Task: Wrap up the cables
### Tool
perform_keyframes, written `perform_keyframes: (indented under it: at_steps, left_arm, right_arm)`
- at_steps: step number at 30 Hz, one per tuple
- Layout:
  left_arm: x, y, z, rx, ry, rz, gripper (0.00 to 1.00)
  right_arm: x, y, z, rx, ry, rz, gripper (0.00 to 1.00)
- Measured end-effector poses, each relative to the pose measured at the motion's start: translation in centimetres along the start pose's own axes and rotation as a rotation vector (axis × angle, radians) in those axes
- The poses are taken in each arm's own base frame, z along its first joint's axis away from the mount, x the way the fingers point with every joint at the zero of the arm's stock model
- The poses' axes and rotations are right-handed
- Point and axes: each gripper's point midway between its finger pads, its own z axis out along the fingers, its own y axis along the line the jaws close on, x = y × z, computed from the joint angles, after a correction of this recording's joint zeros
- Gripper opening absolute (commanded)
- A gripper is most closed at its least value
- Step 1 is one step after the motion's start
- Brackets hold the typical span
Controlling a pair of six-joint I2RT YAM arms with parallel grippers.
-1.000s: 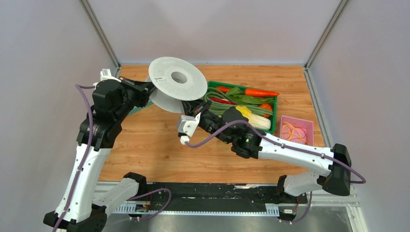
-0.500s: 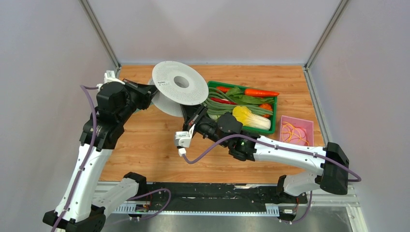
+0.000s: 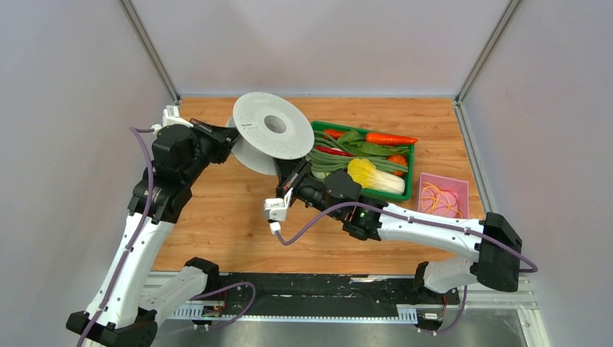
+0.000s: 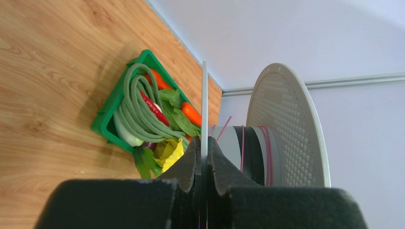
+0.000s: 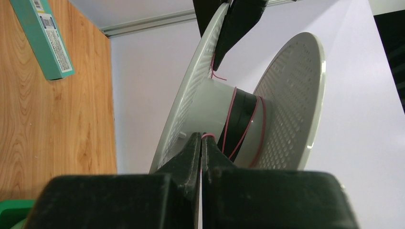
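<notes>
The light-grey perforated spool (image 3: 254,119) is held in the air, tilted, over the back left of the table. My left gripper (image 3: 230,137) is shut on the rim of its thin flange (image 4: 204,95). The cable here is a thin pink strand (image 5: 232,112) wound a few turns round the hub, over a black band. My right gripper (image 3: 290,172) sits just under the spool, shut on a loop of the pink cable (image 5: 207,136). The left wrist view shows my left gripper (image 4: 204,148) and the pink turns (image 4: 242,148); the right wrist view shows my right gripper (image 5: 201,139).
A green tray (image 3: 413,173) of vegetables stands right of the spool. A pink box (image 3: 463,189) with yellow loops lies at the far right. A teal box (image 5: 43,38) lies flat on the wooden table under the left arm.
My left arm has carried the spool a little right. My right gripper moved down a little and is still moving.
</notes>
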Motion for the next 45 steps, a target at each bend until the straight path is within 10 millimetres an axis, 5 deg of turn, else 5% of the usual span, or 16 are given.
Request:
perform_keyframes:
  at_steps: [8, 15, 24, 32, 40, 45]
  left_arm:
    - [-0.1, 0.7, 1.4, -0.001, -0.024, 0.015, 0.0]
    - [-1.2, 2.6, 5.4, -0.011, -0.088, 0.022, 0.0]
    - [-4.8, 5.9, 14.4, -0.032, -0.126, -0.004, 0.0]
    - [-5.6, 10.7, 23.6, -0.046, -0.068, -0.026, 0.0]
    - [-3.6, 17.6, 31.8, -0.078, 0.009, -0.09, 0.0]
    - [-2.8, 20.3, 35.7, -0.084, 0.036, -0.115, 0.0]
  right_arm:
    - [2.0, 1.0, 0.8, -0.015, 0.032, -0.008, 0.0]
    - [6.4, 2.9, 3.4, -0.043, 0.082, -0.018, 0.0]
    - [15.2, 5.5, 10.5, -0.069, 0.132, -0.015, 0.0]
    - [24.8, 10.9, 16.3, -0.089, 0.178, -0.021, 0.0]
    - [32.6, 18.2, 18.6, -0.145, 0.214, -0.047, 0.0]
    - [35.9, 21.0, 19.3, -0.158, 0.23, -0.083, 0.0]
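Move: The spool sits between the hands. From the left hand its middle is about 3 cm ahead, 6 cm right and 3 cm up; from the right hand, about 7 cm ahead, 3 cm left and 5 cm up. The bare far strip of table lies some 35 cm ahead of the left hand, straight ahead and 37 cm below, and roughly 40 cm ahead, 3 cm left and 35 cm below the right. From the left hand, the teal box is 15 cm ahead, 12 cm left, 36 cm below. The spool, still pinched by a flange rim in the left fingers, is carried forward and down towards the far strip of table, about 32 cm out and 25 cm down, mostly forward at first, then steeper. The right hand, keeping its shut grip on the pink cable, travels along beside it some 38 cm forward and 25 cm down, turning slightly clockwise. ##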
